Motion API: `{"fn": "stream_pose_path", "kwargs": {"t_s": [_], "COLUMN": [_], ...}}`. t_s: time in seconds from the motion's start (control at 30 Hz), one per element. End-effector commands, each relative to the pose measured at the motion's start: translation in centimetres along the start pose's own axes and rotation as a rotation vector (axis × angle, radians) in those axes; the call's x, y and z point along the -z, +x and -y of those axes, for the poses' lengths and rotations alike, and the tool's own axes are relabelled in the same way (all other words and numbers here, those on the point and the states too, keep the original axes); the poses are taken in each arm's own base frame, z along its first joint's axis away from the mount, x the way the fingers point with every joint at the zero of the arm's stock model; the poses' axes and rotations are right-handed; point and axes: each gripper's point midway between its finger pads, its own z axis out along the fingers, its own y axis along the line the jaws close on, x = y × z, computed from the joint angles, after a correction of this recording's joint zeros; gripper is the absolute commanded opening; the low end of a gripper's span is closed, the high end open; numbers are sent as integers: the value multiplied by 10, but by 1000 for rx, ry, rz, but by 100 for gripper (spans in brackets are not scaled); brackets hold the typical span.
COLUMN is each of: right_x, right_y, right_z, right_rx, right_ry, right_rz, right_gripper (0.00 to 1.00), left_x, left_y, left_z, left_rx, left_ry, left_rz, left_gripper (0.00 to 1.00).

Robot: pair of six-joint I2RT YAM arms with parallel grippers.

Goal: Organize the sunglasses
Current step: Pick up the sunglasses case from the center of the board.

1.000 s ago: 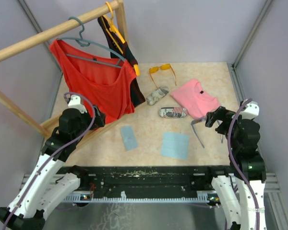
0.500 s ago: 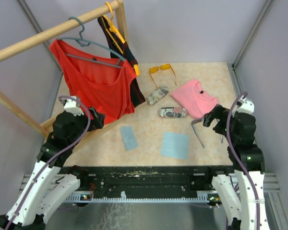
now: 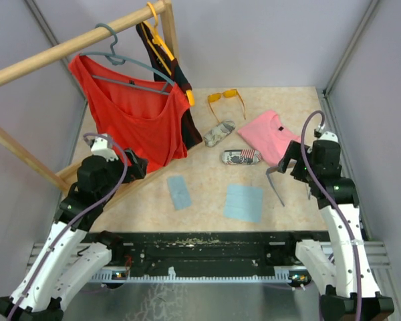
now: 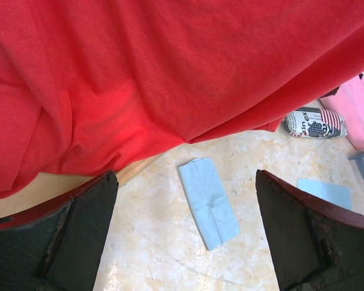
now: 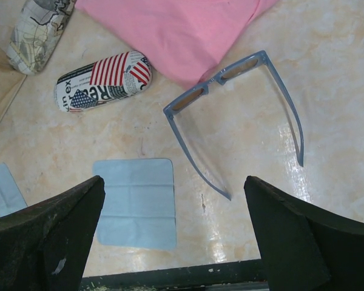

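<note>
The orange-yellow sunglasses (image 3: 226,100) lie unfolded at the back of the table. The greyish-lilac sunglasses (image 3: 275,177) lie unfolded on the right, their front (image 5: 212,83) touching the hem of a pink shirt and their thin arms pointing toward the near edge. My right gripper (image 3: 291,160) hovers open above them; in its wrist view the gripper (image 5: 173,180) frames one arm tip and holds nothing. On the left, under the red top, my left gripper (image 3: 137,166) stands open and empty, and in the left wrist view the gripper (image 4: 186,176) is over a small blue cloth.
A flag-print case (image 3: 241,156) and a map-print case (image 3: 219,133) lie mid-table. Two light-blue cloths (image 3: 179,191) (image 3: 244,202) lie nearer. A pink shirt (image 3: 273,137) is right of the cases. A red top (image 3: 134,114) hangs from a wooden rack (image 3: 53,50) on the left.
The right arm has lowered and turned its gripper over the greyish-lilac sunglasses. The left arm shifted only slightly. Both grippers stayed open.
</note>
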Motion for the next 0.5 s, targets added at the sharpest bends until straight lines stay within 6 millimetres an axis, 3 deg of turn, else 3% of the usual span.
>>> {"fn": "stream_pose_path", "kwargs": {"t_s": [0.0,0.17,0.3,0.47], "right_x": [-6,-22,-28,-44], "right_y": [-20,-14,-21,-36], "right_z": [-8,-11,-43,-65], "right_rx": [6,54,124,140], "right_ry": [-27,-47,-228,-316], "right_rz": [46,-5,-6,-8], "right_gripper": [99,99,99,97], "left_x": [-6,-10,-11,-8], "left_y": [-1,8,7,3], "left_z": [-6,-7,-3,1], "left_rx": [28,23,4,-37], "left_ry": [-38,-47,-19,4], "left_rz": [7,-29,-29,-27], "left_gripper": [100,100,100,100]}}
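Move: The red-and-blue sunglasses case lies about 16 cm ahead of the right hand, 15 cm to its left and some 19 cm below. The grey sunglasses stand open almost beneath, about 5 cm ahead and in line with the hand; the pink shirt is about 22 cm ahead and 2 cm left. The square blue cloth lies 15 cm left and 2 cm back, and the second case 25 cm ahead and 24 cm left. From the left hand, the sunglasses case is about 14 cm ahead, 34 cm right and 22 cm down. The right hand sets off empty towards the sunglasses case, at first forward and down in nearly equal measure, then swinging off to the left as well while it keeps reaching forward and the sinking almost stops, about 5 cm of travel in all. As it swings left the wrist turns counter-clockwise by roughly 10 degrees, and the fingers stay wide open, still well above the table and the grey sunglasses, touching nothing. ##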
